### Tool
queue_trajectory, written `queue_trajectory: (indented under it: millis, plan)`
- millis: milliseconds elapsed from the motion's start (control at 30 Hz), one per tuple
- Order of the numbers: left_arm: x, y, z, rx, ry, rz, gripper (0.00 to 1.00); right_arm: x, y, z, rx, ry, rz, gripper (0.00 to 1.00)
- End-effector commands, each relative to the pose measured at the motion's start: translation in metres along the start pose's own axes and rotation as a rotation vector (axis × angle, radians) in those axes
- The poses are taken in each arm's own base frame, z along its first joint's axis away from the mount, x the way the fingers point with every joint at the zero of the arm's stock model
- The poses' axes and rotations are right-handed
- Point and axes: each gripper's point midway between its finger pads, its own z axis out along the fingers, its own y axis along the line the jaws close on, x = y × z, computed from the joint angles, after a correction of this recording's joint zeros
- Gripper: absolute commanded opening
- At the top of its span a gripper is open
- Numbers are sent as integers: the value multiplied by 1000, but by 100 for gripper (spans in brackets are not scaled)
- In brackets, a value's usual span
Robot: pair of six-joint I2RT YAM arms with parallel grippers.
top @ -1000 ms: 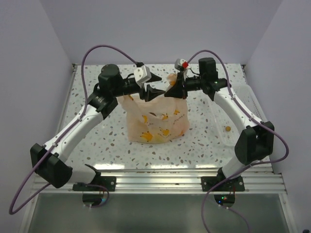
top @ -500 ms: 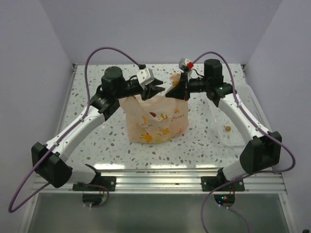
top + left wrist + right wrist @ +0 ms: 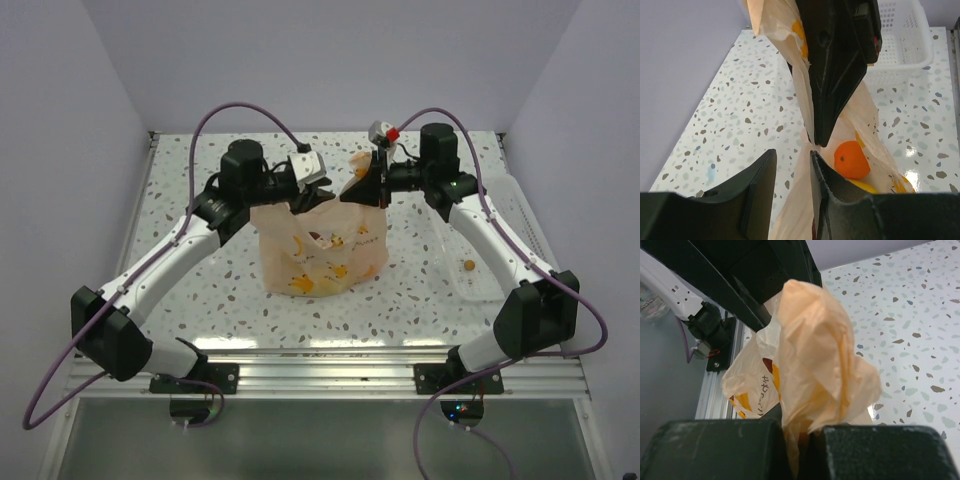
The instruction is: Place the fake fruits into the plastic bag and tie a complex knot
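The peach-orange plastic bag (image 3: 322, 250) stands on the table mid-scene, its top pulled up. My right gripper (image 3: 356, 188) is shut on a bunched handle (image 3: 815, 355), the film pinched between its fingers (image 3: 805, 432). My left gripper (image 3: 316, 198) hangs just left of it. In the left wrist view its jaws (image 3: 791, 155) stand apart, open, and a strip of bag film (image 3: 799, 200) runs down between them against the right finger. Fake fruits lie inside the bag: a round orange (image 3: 852, 159) and a yellow piece (image 3: 864, 186). A knot is not in view.
A white perforated tray (image 3: 503, 235) sits along the right edge of the table, also in the left wrist view (image 3: 902, 45); a small orange piece (image 3: 467, 265) lies in it. An aluminium rail (image 3: 330, 352) runs along the near edge. Walls close three sides.
My left gripper moved down, closer to the bag's raised top, and its jaws narrowed around the film. The right gripper shifted slightly, then held still with the handle.
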Motion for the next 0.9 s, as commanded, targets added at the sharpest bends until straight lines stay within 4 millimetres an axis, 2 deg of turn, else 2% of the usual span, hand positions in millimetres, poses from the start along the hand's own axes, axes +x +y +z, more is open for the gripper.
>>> queue_trajectory:
  millis: [0, 200, 267, 367, 433, 567, 667, 700, 867]
  plan:
    - [21, -6, 5, 35, 50, -6, 38, -23, 13, -3, -32, -48, -62, 0]
    - [38, -17, 13, 98, 68, -42, 25, -23, 16, -3, -52, -47, -45, 0]
    - [41, -20, 16, 112, 63, -64, 14, -23, 15, -3, -51, -49, -26, 1]
    - [36, -24, 20, 143, 28, -84, 1, -25, 9, -1, -16, -76, 19, 9]
    - [27, -27, 20, 164, -16, -83, 0, -28, 4, 0, 10, -104, 26, 16]
    - [27, -36, 19, 204, -27, -101, 0, -31, -13, 2, 93, -141, 58, 22]
    - [28, -38, 18, 208, -25, -94, 0, -36, -18, 2, 118, -167, 74, 25]
    - [27, -38, 17, 205, -28, -91, 0, -37, -21, 2, 133, -175, 82, 30]
    - [33, -38, 19, 199, -15, -121, 0, -37, -18, 5, 96, -194, 122, 33]
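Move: The bag neck, bunched in the right fingers, runs on down past the left hand. The spot to grip is about 5 cm below the left hand, a centimetre back and a centimetre to its right. From the right hand that spot is some 4 cm down, 1 cm back and 1 cm to its left. The fruit-filled bag body hangs roughly 25 cm below the left hand, 5 cm back and level sideways; the right fingertips are some 2 cm to its right, level fore-and-aft, about 1 cm lower. The left fingers pinch the bag neck just under the right fingertips, shutting as the hand sinks about 5 cm, then ease back nearly 2 cm and slightly right with the grip kept. Once they are shut, the right fingers open about a third and the hand drifts some 2 cm forward and a little up, its tip tilting up and turning clockwise. ##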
